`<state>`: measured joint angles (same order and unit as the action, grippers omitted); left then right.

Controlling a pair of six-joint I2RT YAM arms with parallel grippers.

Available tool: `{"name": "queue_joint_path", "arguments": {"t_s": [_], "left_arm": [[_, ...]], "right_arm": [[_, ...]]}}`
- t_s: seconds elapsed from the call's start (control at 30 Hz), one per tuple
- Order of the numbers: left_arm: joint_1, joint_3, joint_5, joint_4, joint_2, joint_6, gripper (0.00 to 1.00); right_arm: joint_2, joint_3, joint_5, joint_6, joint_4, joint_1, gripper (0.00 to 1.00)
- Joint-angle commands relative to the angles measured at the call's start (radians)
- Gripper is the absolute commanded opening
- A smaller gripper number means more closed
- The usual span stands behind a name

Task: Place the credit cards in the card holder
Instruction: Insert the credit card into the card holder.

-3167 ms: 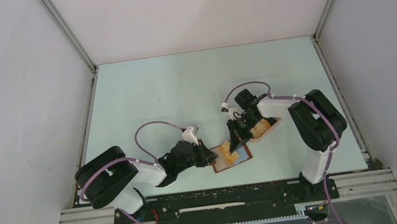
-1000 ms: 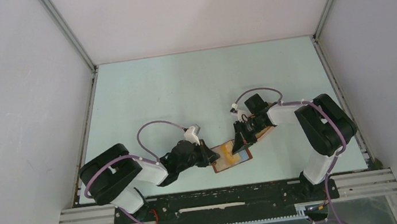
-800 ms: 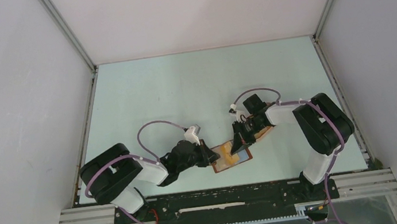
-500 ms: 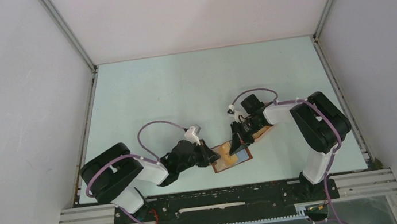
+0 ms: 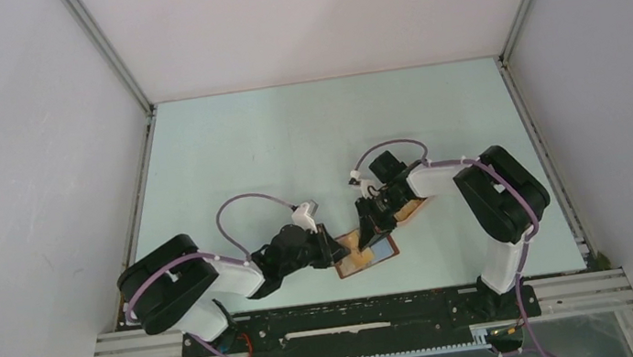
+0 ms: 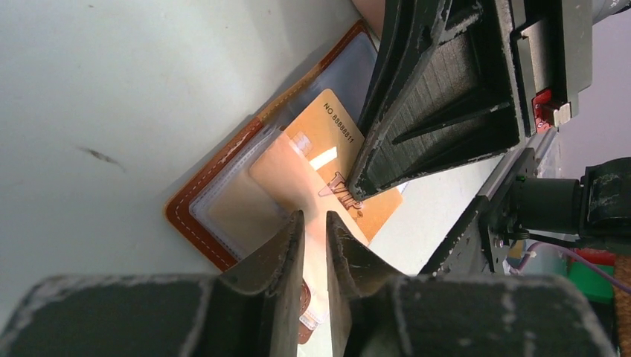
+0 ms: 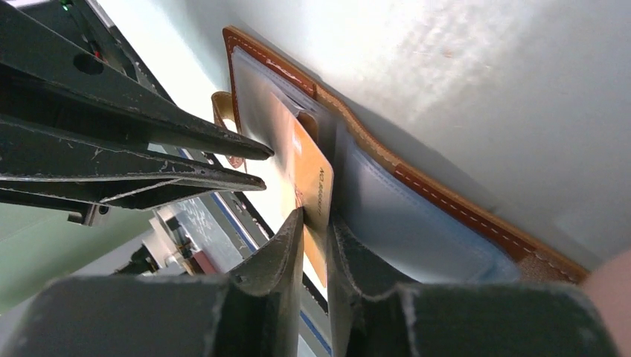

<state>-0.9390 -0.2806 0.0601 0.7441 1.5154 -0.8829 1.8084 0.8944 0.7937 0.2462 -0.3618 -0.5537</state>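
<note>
The reddish-brown card holder (image 5: 365, 255) lies open on the table between my two grippers. A yellow-orange credit card (image 6: 327, 137) stands partly slid into its clear pocket (image 7: 312, 182). A light blue card (image 7: 420, 223) lies flat in the holder beside it. My right gripper (image 7: 316, 223) straddles the orange card's outer edge, its jaws a narrow gap apart. In the top view it (image 5: 365, 226) sits at the holder's far side. My left gripper (image 6: 315, 223) is over the holder's near flap (image 6: 186, 212), jaws slightly parted with the pale lining between them.
A pink tray (image 5: 411, 208) sits just right of the holder, under the right arm's wrist. The two grippers nearly touch tip to tip over the holder. The table's front rail (image 5: 357, 307) runs close in front of the left gripper.
Both grippers' jaws have parted slightly from shut. The right gripper has shifted a little to the left along the holder, and the orange card sits deeper in the pocket.
</note>
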Motion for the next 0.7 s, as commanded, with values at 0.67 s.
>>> {"name": "queue_joint_path", "arguments": {"t_s": [0.67], "left_arm": [[0.003, 0.107, -0.090, -0.278, -0.253, 0.039, 0.18]], "right_arm": [[-0.104, 0.096, -0.265, -0.210, -0.147, -0.125, 0.49]]}}
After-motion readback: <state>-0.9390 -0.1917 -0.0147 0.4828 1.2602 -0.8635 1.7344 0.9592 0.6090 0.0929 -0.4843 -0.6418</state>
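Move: The snap tab on the card holder's left edge is about 4 cm to the left of my left hand, 2 cm back and slightly below. The orange card, part-way into the left page, is 3 cm to this hand's right and 1 cm ahead. That card's middle is roughly 1 cm left of my right fingertips and 1 cm below. The empty right page is some 5 cm to my right hand's right, and the card tray about 15 cm right and 11 cm ahead. I let go of the orange card by opening my right fingers to about half, easing a touch back and left, then rising about 1 cm as that hand turns some 15 degrees, partly counter-clockwise. Meanwhile my left hand, fingers still nearly shut, draws about 5 cm left and a little back off the left page, sinking to the snap tab at the end. ##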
